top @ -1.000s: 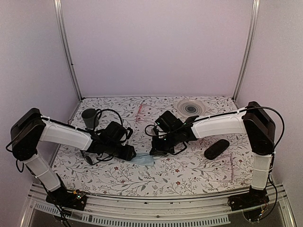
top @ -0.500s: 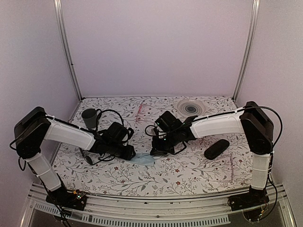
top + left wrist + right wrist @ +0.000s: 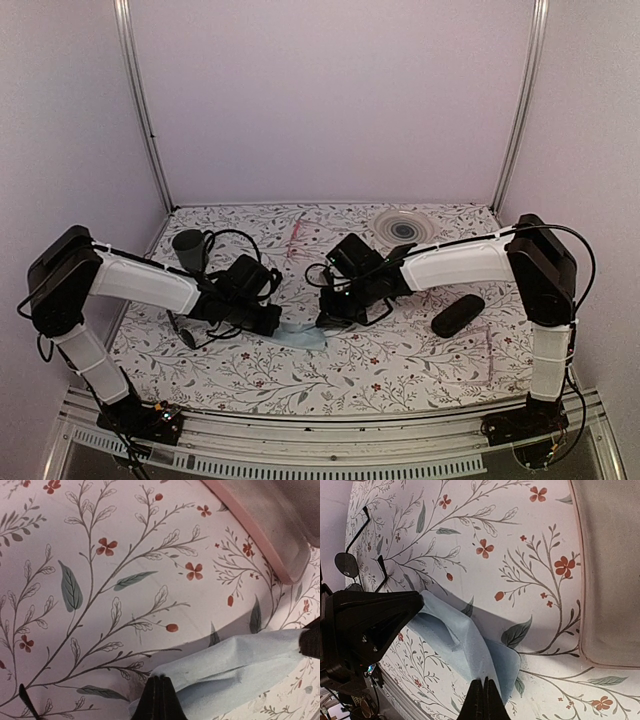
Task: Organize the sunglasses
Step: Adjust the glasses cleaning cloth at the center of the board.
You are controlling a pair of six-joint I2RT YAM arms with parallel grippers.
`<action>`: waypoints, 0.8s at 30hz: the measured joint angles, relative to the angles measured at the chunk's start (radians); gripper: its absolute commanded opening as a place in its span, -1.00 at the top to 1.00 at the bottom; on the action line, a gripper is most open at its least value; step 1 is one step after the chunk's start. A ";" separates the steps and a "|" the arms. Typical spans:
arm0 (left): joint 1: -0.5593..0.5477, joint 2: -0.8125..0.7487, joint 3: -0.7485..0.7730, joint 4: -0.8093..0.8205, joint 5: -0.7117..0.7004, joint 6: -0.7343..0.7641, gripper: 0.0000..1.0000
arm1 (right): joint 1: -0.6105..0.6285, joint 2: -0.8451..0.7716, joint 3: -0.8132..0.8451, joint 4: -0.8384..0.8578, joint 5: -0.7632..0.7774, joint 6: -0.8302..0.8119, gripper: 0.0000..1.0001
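The sunglasses [image 3: 187,337] lie on the floral table by the left arm; a round dark lens and thin black arms show in the right wrist view [image 3: 346,564]. A light blue cloth [image 3: 303,336] is stretched between the two grippers. My left gripper [image 3: 278,325] is shut on one corner of the cloth [image 3: 240,665], its tips [image 3: 159,680] pressed together. My right gripper [image 3: 322,322] is shut on the opposite edge of the cloth [image 3: 460,635], its tips [image 3: 483,682] together. Neither gripper touches the sunglasses.
A black oval case [image 3: 458,315] lies to the right. A dark cup [image 3: 188,248] stands at the back left and a round plate [image 3: 403,228] at the back. A pale flat item with a pink rim [image 3: 605,570] lies just beyond the cloth.
Almost nothing. The left arm has shifted slightly; both grippers stay shut on the cloth in about the same place.
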 measured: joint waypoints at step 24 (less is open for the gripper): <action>0.088 -0.315 0.105 -0.143 0.056 -0.103 1.00 | -0.019 -0.008 0.155 -0.024 0.000 -0.121 1.00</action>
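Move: Both my hands already pinch the bunched light blue cloth. Its middle lies about 6 cm right, 2 cm back and 1 cm below my left hand, and roughly 4 cm left, 4 cm back and 3 cm below my right. From my right hand, the open pink case stands about 5 cm right and 9 cm ahead; from my left, the black sunglasses lie some 14 cm left and 2 cm ahead, near table height. I lift the cloth with both hands, fingers kept shut on it. My left does most of the work, rising about 14 cm and edging forward a little while its fingers tip some 15 degrees further rightward. My right climbs only about 6 cm, easing forward and left beside the pink case, its fingertips swinging slightly forward. ##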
